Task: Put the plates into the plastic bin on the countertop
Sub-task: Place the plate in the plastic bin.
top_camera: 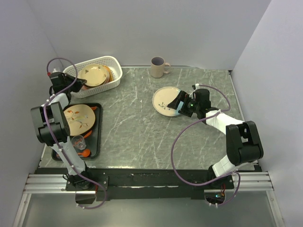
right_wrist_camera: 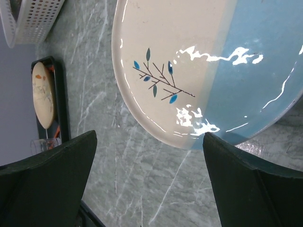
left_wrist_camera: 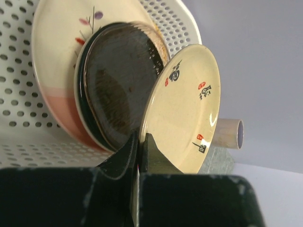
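The white perforated plastic bin (top_camera: 112, 66) stands at the back left of the countertop (top_camera: 137, 123). My left gripper (top_camera: 80, 85) (left_wrist_camera: 140, 137) is shut on the lower rim of a cream plate with black characters (left_wrist_camera: 187, 104), held on edge inside the bin. Behind it lean a dark plate (left_wrist_camera: 118, 90) and a cream-and-pink plate with a twig (left_wrist_camera: 54, 52). A cream and pale blue plate with a twig (top_camera: 164, 99) (right_wrist_camera: 189, 61) lies flat on the countertop. My right gripper (top_camera: 180, 105) (right_wrist_camera: 149, 142) is open just over its near rim, the right finger (right_wrist_camera: 251, 184) at the edge.
A beige mug (top_camera: 158, 67) (left_wrist_camera: 230, 132) stands at the back middle. A black tray (top_camera: 96, 137) (right_wrist_camera: 60, 109) at the front left carries another cream plate (top_camera: 78, 118) (right_wrist_camera: 41, 94), a clear glass (top_camera: 78, 141) and orange pieces. Walls close in on three sides.
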Controlling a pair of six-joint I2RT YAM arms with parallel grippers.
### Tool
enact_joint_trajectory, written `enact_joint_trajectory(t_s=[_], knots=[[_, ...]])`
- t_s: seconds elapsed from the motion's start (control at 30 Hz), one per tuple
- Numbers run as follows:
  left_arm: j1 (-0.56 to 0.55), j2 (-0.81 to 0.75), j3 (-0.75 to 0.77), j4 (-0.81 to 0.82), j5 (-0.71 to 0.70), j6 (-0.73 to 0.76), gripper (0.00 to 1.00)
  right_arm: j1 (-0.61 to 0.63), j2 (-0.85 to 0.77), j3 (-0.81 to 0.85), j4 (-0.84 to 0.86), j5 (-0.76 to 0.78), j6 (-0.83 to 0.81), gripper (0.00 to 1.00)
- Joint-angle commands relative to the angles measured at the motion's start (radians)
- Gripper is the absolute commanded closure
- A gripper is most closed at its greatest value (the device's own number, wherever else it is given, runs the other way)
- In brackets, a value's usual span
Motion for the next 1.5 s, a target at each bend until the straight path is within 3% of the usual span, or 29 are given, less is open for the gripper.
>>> enact_joint_trajectory(t_s=[0.0,0.57,0.7,0.83,0.87,0.93,0.97,1.07,1.27,1.47], knots=[[0.006,0.004,0.067,0.042,-0.013,-0.015,0.99,-0.001,0.009,0.024,0.010,0.003,-0.015,0.00],[0.008,0.098,0.146,0.007,-0.034,-0.004,0.99,-0.002,0.020,0.038,-0.004,0.012,-0.027,0.00],[0.010,0.115,0.166,-0.002,-0.031,0.003,0.94,-0.002,0.020,0.036,-0.003,0.008,-0.026,0.00],[0.008,0.133,0.170,0.004,-0.017,-0.004,0.75,-0.005,0.015,0.033,-0.004,0.008,-0.029,0.00],[0.006,0.131,0.168,0.012,-0.016,0.000,0.61,-0.005,0.012,0.035,-0.006,0.008,-0.029,0.00],[0.002,0.122,0.168,0.009,-0.036,0.013,0.49,-0.007,0.009,0.033,-0.006,0.008,-0.031,0.00],[-0.003,0.116,0.171,-0.010,-0.045,0.032,0.35,-0.007,0.011,0.035,-0.009,0.009,-0.032,0.00],[-0.020,0.081,0.165,-0.034,-0.108,0.068,0.15,-0.007,0.006,0.036,-0.010,0.009,-0.032,0.00],[-0.023,-0.017,0.090,-0.031,-0.197,0.072,0.02,-0.007,-0.012,0.033,-0.019,0.023,-0.038,0.00],[-0.024,-0.092,0.039,-0.007,-0.200,0.069,0.01,-0.008,-0.025,0.032,-0.027,0.034,-0.041,0.00]])
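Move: The left hand still pinches the small patterned plate by its edge; the plate stack it is bound for is about 5 cm ahead, 6 cm right and 5 cm below. The plastic bin's middle lies some 4 cm ahead, 4 cm right and 7 cm down; the plate on the tray is roughly 17 cm back, 3 cm left and 12 cm lower. From the idle right hand, the stack is about 15 cm ahead and 39 cm left, slightly lower. Left hand eases 3 cm forward, lowers the plate onto the stack, opens wide, then lifts about 3 cm. ##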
